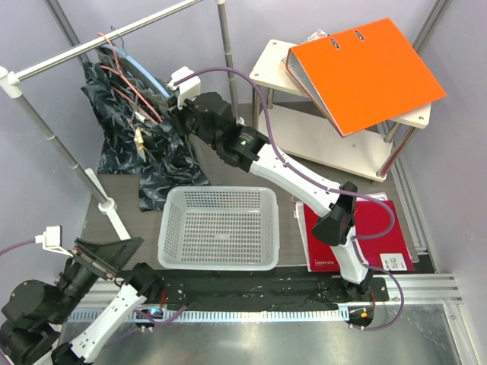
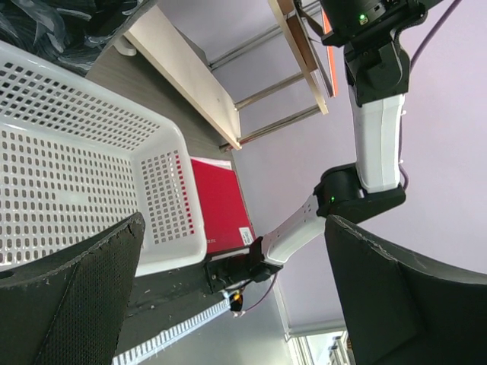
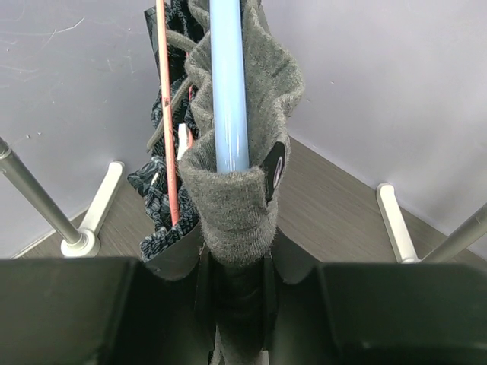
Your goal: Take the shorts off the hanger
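Note:
Grey fleece shorts with a black label are draped over a blue hanger on the clothes rail. My right gripper is shut on them at the hanger's end, the fabric pinched between the black fingers. In the top view the right gripper reaches in from the right of the rail, by the blue hanger. My left gripper is open and holds nothing, high at the table's near left corner.
A dark patterned garment hangs on a red wire hanger beside the shorts. A white perforated basket stands mid-table. A red book lies to its right. An orange binder rests on a low shelf.

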`<state>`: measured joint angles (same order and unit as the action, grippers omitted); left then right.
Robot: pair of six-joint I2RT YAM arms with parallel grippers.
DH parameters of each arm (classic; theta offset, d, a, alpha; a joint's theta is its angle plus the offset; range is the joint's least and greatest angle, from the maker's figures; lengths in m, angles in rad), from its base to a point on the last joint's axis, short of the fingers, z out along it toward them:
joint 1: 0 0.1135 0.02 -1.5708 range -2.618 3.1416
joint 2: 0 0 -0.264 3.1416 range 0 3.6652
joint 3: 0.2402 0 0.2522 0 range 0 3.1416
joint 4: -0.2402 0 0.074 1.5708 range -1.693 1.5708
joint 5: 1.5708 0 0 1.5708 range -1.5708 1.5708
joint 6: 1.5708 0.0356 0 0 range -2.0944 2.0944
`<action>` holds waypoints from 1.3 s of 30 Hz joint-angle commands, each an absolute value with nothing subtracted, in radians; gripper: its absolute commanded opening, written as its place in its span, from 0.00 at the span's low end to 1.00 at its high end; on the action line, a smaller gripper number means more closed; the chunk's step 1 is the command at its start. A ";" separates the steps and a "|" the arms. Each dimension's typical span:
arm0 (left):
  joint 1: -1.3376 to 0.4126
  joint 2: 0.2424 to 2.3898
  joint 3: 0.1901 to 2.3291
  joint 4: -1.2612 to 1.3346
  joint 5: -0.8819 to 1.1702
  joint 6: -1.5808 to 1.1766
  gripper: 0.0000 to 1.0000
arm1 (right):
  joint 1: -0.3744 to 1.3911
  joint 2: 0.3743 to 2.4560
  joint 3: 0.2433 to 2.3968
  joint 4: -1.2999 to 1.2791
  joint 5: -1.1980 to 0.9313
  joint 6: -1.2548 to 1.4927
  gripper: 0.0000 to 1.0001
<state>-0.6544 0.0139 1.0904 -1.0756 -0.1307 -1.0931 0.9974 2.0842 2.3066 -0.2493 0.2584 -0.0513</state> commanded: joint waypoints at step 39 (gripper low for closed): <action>-0.658 -0.003 1.048 -1.043 -0.121 -1.135 0.99 | 0.996 1.646 2.111 0.166 0.515 -0.118 0.01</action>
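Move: The right hand already pinches the grey shorts just under the waistband. The blue hanger inside has its middle some 9 cm ahead, 8 cm left and 7 cm above, and its hook sits on the rail about 13 cm ahead, 12 cm left and 19 cm up. The red hanger is roughly 4 cm ahead, 12 cm left, 5 cm up, its dark shorts 2 cm ahead, 12 cm left, 12 cm below. From the left hand, the blue hanger lies about 41 cm ahead and 2 cm right, 14 cm higher. Upward first and to its right as well, the right hand hoists the pinched waistband about 10 cm towards the rail and some 8 cm away from the red hanger, ending with a last pull right. The wrist tips the fingers upward by roughly 15 degrees and swings clockwise about 10; the fingers keep their hold on the cloth. ##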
